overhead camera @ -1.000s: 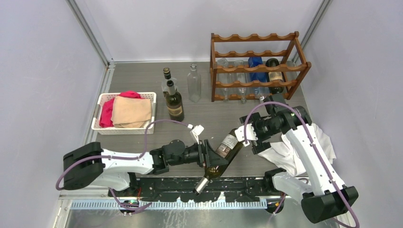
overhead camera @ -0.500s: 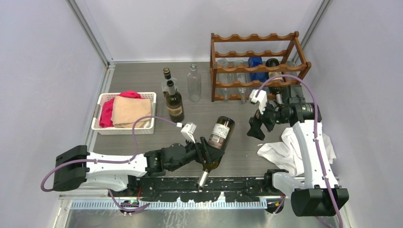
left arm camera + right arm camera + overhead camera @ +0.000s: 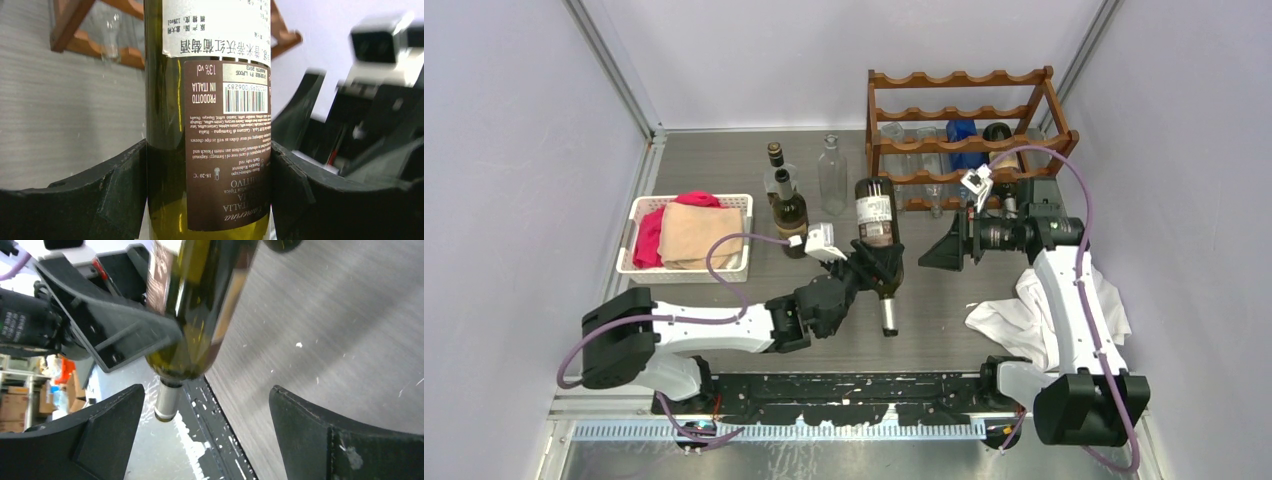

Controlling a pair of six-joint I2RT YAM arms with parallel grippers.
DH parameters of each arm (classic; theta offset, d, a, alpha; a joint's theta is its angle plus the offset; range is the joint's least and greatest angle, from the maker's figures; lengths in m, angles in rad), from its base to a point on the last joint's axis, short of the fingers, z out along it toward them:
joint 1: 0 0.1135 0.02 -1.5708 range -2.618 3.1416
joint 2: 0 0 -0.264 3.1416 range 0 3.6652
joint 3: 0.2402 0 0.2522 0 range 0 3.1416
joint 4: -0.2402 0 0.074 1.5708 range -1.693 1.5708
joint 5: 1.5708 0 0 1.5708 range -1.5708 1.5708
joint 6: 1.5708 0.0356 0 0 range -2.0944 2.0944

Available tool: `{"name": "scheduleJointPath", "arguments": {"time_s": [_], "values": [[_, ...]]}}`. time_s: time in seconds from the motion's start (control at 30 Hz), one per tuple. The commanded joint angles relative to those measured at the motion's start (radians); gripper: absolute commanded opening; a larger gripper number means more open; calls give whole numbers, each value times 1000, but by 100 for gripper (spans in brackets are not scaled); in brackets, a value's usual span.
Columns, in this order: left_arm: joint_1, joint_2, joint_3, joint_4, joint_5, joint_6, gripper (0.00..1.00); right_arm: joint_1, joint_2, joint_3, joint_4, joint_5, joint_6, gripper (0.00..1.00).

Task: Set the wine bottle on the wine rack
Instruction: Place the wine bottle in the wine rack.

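The wine bottle (image 3: 877,228), dark green glass with a brown and white label, is held above the table in the middle, base toward the wine rack (image 3: 964,80) and neck (image 3: 889,318) toward the near edge. My left gripper (image 3: 876,268) is shut on its upper body; both fingers (image 3: 120,185) press the glass (image 3: 165,125). My right gripper (image 3: 942,250) stands open just right of the bottle, facing it, apart from it. In the right wrist view the bottle (image 3: 200,315) hangs ahead of the wide jaws (image 3: 207,420). The reddish-brown rack stands at the back right.
The rack's lower tiers hold a blue bottle (image 3: 962,135), a dark bottle (image 3: 999,140) and clear ones. Two dark bottles (image 3: 790,215) and a clear bottle (image 3: 831,175) stand left of the rack. A white basket (image 3: 742,240) of cloths sits left; a white cloth (image 3: 1049,315) lies right.
My left arm has raised the bottle and swung it away from the near edge, base now toward the rack. My right gripper drew back from the bottle's base and turned to face it.
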Motion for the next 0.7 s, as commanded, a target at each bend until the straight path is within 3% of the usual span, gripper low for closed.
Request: {"name": "scheduleJointPath", "arguments": {"time_s": [0.0,0.17,0.33,0.47,0.67], "values": [[56,45,131,202,-149,-60,0,5,-89,-136,303,-8,354,100],[64,144,257,198,-209,-90,0,23,-196,-253,555,81,542,100],[64,209,375,151,-272,-97,0,49,-189,-227,576,127,551,100],[64,257,450,173,-316,-74,0,161,-190,-219,557,266,518,97],[64,305,518,216,-330,-34,0,184,-177,-210,563,420,503,68]]}}
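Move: Just behind the right hand's open fingers hangs the bottle neck, about 9 cm to its left, 8 cm back and 7 cm lower; the wine rack's middle is some 22 cm ahead, 12 cm right and 14 cm below. From the left hand, already gripping the bottle's body, the rack is about 24 cm ahead, 21 cm right and 14 cm lower. The clear bottle stands 11 cm ahead and 9 cm left of the left hand, some 14 cm lower. Carrying the bottle forward and up, the left hand keeps its grip and travels about 8 cm out and 7 cm up, drifting a little right, while turning some 20 degrees counter-clockwise so the neck swings towards the right hand. The right hand edges left, slightly forward and down around the neck, turns about 10 degrees clockwise and starts closing late, with no firm hold yet. ##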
